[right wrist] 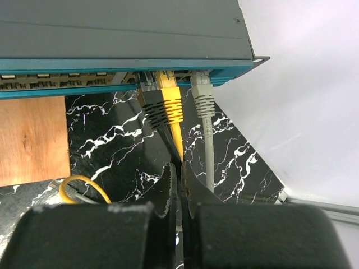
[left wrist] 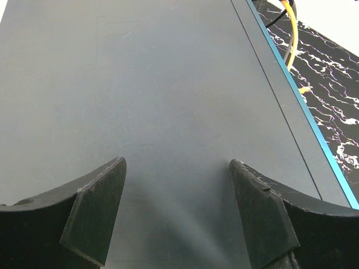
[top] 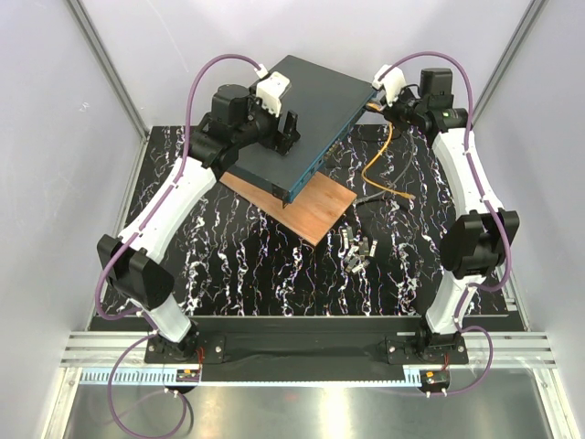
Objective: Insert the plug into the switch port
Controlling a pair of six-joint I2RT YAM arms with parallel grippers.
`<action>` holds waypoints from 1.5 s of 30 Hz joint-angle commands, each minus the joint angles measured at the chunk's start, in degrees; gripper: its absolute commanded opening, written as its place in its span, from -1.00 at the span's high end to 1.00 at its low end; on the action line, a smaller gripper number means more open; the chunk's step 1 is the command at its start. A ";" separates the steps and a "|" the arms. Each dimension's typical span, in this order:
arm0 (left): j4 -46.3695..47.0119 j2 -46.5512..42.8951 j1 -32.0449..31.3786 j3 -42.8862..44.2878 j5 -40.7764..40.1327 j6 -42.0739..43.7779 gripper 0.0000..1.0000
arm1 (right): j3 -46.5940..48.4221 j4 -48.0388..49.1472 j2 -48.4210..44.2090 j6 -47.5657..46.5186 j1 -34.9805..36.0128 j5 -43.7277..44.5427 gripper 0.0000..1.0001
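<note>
The switch [top: 311, 101] is a flat dark grey box lying tilted on a wooden board. In the right wrist view, the yellow plug [right wrist: 169, 106] sits in a switch port at the right end of the teal front face [right wrist: 84, 64]. A black plug [right wrist: 151, 112] is on its left and a grey plug [right wrist: 203, 98] on its right. Its orange cable [top: 377, 163] loops over the mat. My right gripper [right wrist: 178, 165] is shut just below these plugs. The yellow and black cables run down to its tips, and whether they are pinched does not show. My left gripper [left wrist: 176, 162] hangs open over the switch's lid [left wrist: 168, 101].
The wooden board [top: 311, 206] lies on a black marbled mat [top: 238, 265]. Several small grey metal modules [top: 359, 251] sit on the mat at the right. White walls close in the back and both sides.
</note>
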 commanded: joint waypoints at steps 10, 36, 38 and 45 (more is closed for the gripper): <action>2.92 -0.43 1.14 0.77 2.08 0.42 -0.59 | 4.54 19.39 1.20 4.08 7.97 -10.92 1.00; 3.09 -1.22 2.11 0.68 2.70 0.42 -0.59 | -6.89 19.48 -7.06 3.03 6.75 -5.29 0.11; 3.00 -1.31 2.11 0.86 2.61 0.42 -0.59 | -6.01 18.52 -7.59 2.85 6.13 -5.38 0.09; 1.78 -2.10 2.20 1.04 2.26 1.56 -0.59 | -7.06 12.72 -12.07 -3.37 2.97 -8.18 -0.39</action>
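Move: The right hand is shut at the black cable just behind its plug; the black plug, already in the switch port, lies about 3 cm ahead and 3 cm to the left, roughly level. The yellow plug sits beside it, some 4 cm ahead and 2 cm left, and the grey plug about 6 cm ahead and 1 cm left. From the left hand, open over the switch top, the black plug is about 10 cm ahead, 22 cm right and 5 cm lower. With its fingers still shut at the black cable, the right hand first eases down about 1.5 cm, edging slightly forward towards the switch front. Then it opens to about two thirds and comes away from the cable, swinging about 5 cm left and rising about 5 cm from its low point while drawing back some 2 cm to the level of the switch's front edge, the fingertips tilting up and turning counter-clockwise about 10 degrees. ##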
